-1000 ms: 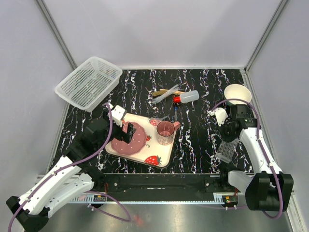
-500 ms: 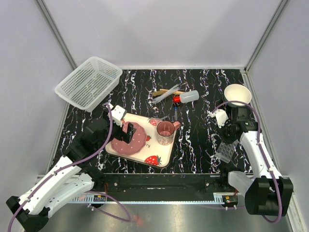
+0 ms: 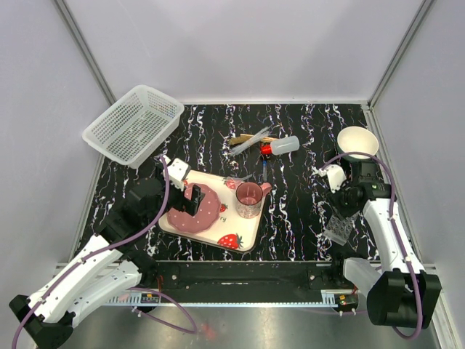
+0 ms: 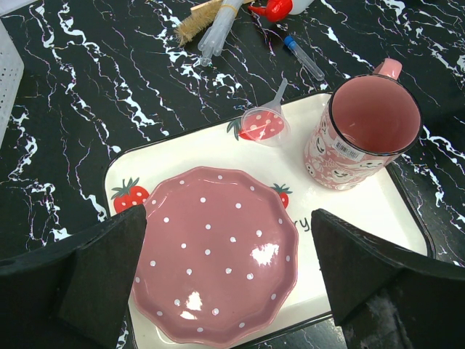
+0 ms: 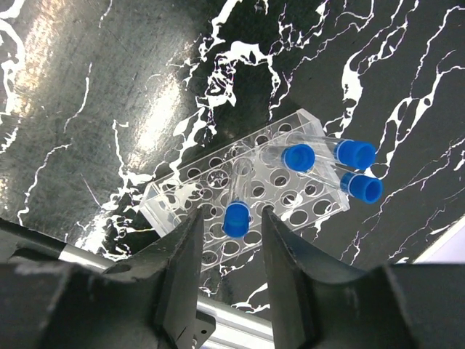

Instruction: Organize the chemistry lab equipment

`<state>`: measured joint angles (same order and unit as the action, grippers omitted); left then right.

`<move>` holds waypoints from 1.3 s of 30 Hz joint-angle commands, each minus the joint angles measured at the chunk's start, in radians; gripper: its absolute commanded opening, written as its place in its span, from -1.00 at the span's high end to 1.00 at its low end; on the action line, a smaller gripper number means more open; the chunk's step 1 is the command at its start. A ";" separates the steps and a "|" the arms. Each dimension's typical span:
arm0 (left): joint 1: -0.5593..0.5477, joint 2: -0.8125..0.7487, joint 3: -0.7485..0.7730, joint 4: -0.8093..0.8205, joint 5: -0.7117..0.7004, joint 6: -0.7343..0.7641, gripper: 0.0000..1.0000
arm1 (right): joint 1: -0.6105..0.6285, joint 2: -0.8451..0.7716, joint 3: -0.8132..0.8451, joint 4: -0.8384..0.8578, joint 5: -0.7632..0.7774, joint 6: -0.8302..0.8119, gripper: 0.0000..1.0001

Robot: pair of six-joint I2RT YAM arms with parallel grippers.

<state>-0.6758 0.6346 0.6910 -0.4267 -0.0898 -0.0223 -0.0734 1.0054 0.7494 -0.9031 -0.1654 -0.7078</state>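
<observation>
The clear perforated rack [image 5: 247, 190] lies near the right front of the table, also seen from above as the rack [image 3: 338, 231]. Several blue-capped tubes stand in it. One tube [image 5: 236, 217] rises between my right gripper's [image 5: 231, 212] open fingers, with a gap on each side. The red-capped bottle [image 3: 280, 146], clear droppers [image 3: 249, 142] and the tan wooden tool [image 3: 243, 138] lie together at mid-back. A loose blue-tipped tube [image 4: 304, 57] lies near the cup. My left gripper [image 4: 229, 240] hangs open above the pink plate [image 4: 218, 247], holding nothing.
The strawberry-print tray [image 4: 363, 218] carries the plate, the pink cup [image 4: 370, 123] and a small clear funnel [image 4: 263, 120]. A white mesh basket [image 3: 133, 123] sits at the back left. A white bowl [image 3: 357, 142] stands just behind the right arm.
The right arm has barely moved and is still over the rack. The left arm has not moved.
</observation>
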 commanded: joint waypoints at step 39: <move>0.022 0.162 0.007 0.008 -0.111 0.016 -0.98 | 0.429 1.116 1.011 0.124 -0.065 0.622 -0.44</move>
<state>-0.6594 0.7887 0.6910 -0.4358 -0.1673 -0.0219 0.3172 2.0560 1.6527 -0.8043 -0.3695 -0.1249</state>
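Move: The loose blue-capped tube lies about 21 cm ahead of the right hand, 23 cm to its left and 8 cm lower. The red-capped bottle is some 8 cm beyond the tube and 5 cm right of it; the mug is 9 cm nearer and 5 cm left of it. The tube rack's middle is 3 cm ahead and 5 cm below the hand. From the left hand, the tube lies 10 cm ahead, 21 right, 19 down. Right hand, opening, rises then swings some 28 cm forward-left and down towards the tube; left sinks 4 cm. ##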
